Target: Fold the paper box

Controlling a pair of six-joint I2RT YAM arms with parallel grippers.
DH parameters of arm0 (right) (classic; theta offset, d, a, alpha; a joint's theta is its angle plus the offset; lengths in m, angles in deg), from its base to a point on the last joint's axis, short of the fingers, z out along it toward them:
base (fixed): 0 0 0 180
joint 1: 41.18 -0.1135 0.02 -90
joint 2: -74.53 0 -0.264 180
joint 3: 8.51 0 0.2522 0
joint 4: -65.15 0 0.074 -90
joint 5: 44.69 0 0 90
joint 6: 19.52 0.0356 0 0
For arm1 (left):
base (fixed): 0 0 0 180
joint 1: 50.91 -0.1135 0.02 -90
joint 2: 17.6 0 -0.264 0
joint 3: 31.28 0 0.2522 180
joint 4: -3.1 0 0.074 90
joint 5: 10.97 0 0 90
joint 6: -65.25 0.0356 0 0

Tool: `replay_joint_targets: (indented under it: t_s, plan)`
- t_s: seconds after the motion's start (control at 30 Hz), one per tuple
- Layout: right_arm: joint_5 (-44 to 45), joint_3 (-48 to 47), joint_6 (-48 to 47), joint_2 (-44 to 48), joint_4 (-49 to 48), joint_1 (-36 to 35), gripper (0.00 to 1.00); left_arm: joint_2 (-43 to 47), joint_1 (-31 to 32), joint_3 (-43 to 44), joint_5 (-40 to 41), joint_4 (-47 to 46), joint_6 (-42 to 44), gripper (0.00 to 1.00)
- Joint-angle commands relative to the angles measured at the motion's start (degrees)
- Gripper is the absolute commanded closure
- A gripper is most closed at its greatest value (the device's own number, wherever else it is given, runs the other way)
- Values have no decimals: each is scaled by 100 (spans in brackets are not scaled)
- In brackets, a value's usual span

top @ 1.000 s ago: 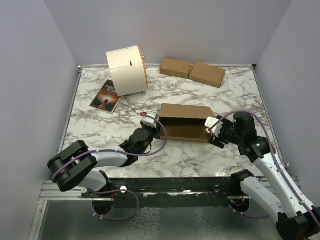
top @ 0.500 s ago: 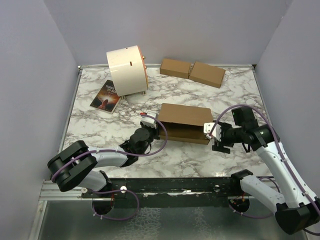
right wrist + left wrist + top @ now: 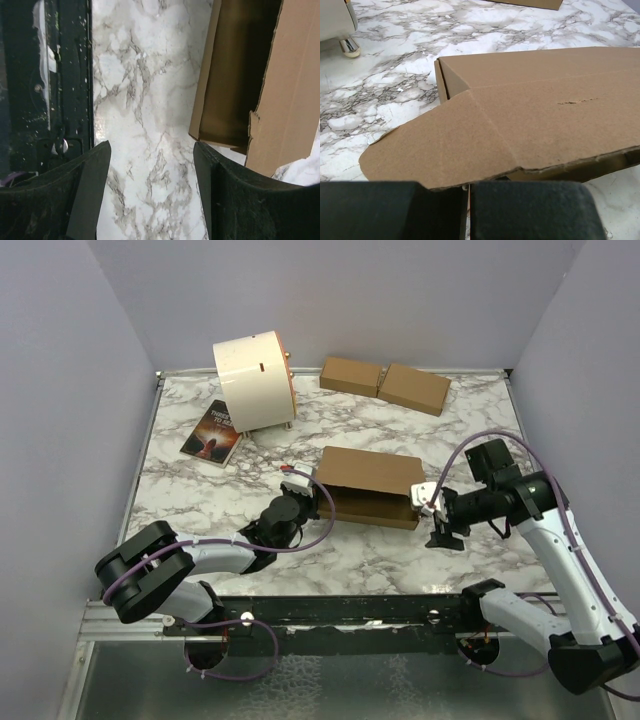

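The paper box (image 3: 370, 472) is a flat brown cardboard mailer lying mid-table, its long front side partly open. In the left wrist view a rounded flap of the box (image 3: 470, 145) lies just ahead of and over my fingers. My left gripper (image 3: 314, 504) (image 3: 467, 210) is shut at the box's near left corner, with only a thin slit between its pads. My right gripper (image 3: 443, 527) (image 3: 151, 150) stands open over bare marble just off the box's near right corner (image 3: 225, 75), with nothing between its fingers.
A cream drum (image 3: 253, 380) stands at the back left with a dark book (image 3: 212, 432) beside it. Two smaller closed brown boxes (image 3: 351, 375) (image 3: 416, 388) lie side by side at the back. The black base rail (image 3: 340, 610) (image 3: 60, 75) runs along the near edge.
My right gripper has pulled back from the box's right end toward the near edge, staying open. The left gripper has stayed put and shut.
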Motion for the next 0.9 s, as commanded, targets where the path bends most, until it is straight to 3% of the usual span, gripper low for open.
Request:
replay_joint_targets:
  t_s: [0.0,0.2,0.47,0.87]
  plan:
    - [-792,-445,221,-217,205,-46,33,16,22,71,50,217,-76,100]
    - [-1543,-964,430,-527,-170,-46,31,13,23,88,33,245,-67,100]
    - [-990,-626,1417,-966,-2681,-52,26,39,22,107,-14,262,-64,100]
    - [-740,-361,1268,-1317,-2978,-500,30,96,22,89,-45,227,-64,100]
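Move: The lid's right end, side ear included, lies about 12 cm ahead of the right gripper, 3 cm to its left and 7 cm below it. The lid's middle is some 16 cm ahead and 13 cm to the left. Nearer in, the box tray's front-right corner stands about 4 cm ahead, 4 cm left and 12 cm below. From the left gripper, the lid's right end is roughly 22 cm to the right and 6 cm ahead, at nearly its own height. Lift the open right gripper up and left clear of the tray's front-right corner, then swing it forward about 10 cm, still drifting left, and sink slightly over the lid's right end. On the way tip the fingers some 15 degrees up, so they point more to the left, and keep them open. Leave the left gripper shut and still by the lid's left ear. ##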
